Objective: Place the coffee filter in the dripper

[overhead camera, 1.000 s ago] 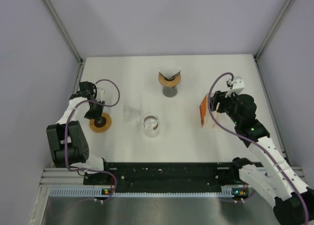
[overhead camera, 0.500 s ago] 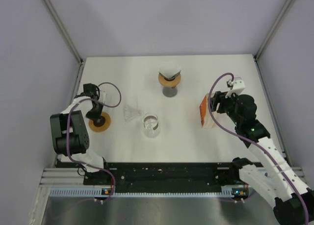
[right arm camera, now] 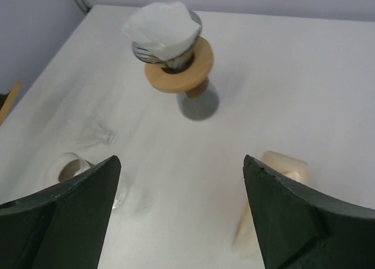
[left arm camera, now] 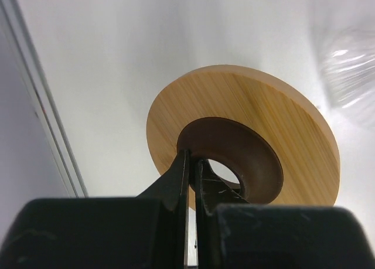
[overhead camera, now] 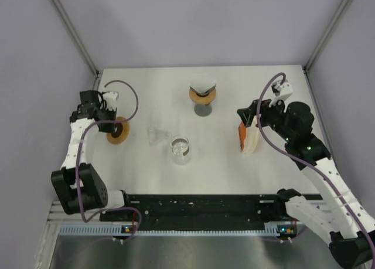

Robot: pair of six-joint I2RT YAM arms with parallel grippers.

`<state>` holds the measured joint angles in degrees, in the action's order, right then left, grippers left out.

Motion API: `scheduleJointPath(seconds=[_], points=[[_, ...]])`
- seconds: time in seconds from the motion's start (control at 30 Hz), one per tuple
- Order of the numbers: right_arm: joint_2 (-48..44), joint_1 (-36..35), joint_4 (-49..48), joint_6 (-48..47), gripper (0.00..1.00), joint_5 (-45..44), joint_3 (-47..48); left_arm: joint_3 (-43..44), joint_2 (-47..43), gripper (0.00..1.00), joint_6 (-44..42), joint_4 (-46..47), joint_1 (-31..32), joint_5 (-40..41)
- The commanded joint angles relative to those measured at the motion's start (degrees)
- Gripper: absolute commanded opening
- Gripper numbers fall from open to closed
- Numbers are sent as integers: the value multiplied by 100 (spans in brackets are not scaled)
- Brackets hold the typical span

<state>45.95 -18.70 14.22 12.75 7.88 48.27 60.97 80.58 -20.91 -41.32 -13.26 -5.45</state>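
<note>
A glass dripper with a wooden collar [overhead camera: 202, 94] stands at the back centre, and a white paper filter [overhead camera: 202, 81] sits in it. Both show in the right wrist view, the filter [right arm camera: 164, 26] above the collar [right arm camera: 181, 70]. A pack of cream filters [overhead camera: 249, 139] stands at the right and also shows in the right wrist view [right arm camera: 282, 166]. My right gripper [overhead camera: 245, 115] is open and empty above the pack's far side. My left gripper [overhead camera: 110, 128] is shut on the brown inner rim of a second wooden ring [overhead camera: 118, 132], as the left wrist view shows [left arm camera: 190, 163].
A clear glass funnel [overhead camera: 157, 134] lies left of centre. A glass cup [overhead camera: 180, 149] stands beside it. The second wooden ring fills the left wrist view [left arm camera: 275, 111]. The enclosure's left rail [overhead camera: 94, 90] runs close to my left arm.
My left arm swung up and back, carrying the wooden ring toward the far left. My right gripper rose and shifted back from the filter pack, its jaws open.
</note>
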Motion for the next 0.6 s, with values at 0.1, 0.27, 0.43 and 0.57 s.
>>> scheduleJointPath(seconds=[0.1, 0.27, 0.43, 0.57], points=[[1045, -2004, -883, 613, 87, 2, 1298, 1241, -1280, 0, 183, -631, 86, -2037], [2441, -3016, -2334, 1422, 87, 284, 1913, 1628, -1633, 0, 376, -1079, 394, -2600], [4024, -3429, -3142, 2125, 82, 442, 2809, 1690, -1782, 0, 851, -1036, 605, -2601], [4930, -3658, -3688, 2494, 82, 644, 3398, 1664, -1826, 0, 1097, -948, 693, -2408]])
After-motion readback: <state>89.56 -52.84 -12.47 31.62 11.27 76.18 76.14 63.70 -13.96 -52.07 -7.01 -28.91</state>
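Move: The left hand already pinches the wooden ring, whose middle is about 3 cm to its right and 1 cm below the finger pads; from the right hand this ring lies some 48 cm left, 2 cm farther out and 18 cm lower. From the right hand, the glass stands about 23 cm left, 1 cm back and 22 cm below, the clear plastic piece 33 cm left, 5 cm ahead and 26 cm below, and the filter-lined dripper 15 cm left, 16 cm ahead and 17 cm below. Sweeping fast to its left by about 30 cm and rising a little, the right hand crosses high over the glass towards the wooden ring, swinging counter-clockwise with its fingers kept wide open. To meet it, the left hand carries the ring steeply up, some 17 cm, then also rightward, tilting its fingers up out of their downward slant and keeping its pinch on the ring's inner rim. ##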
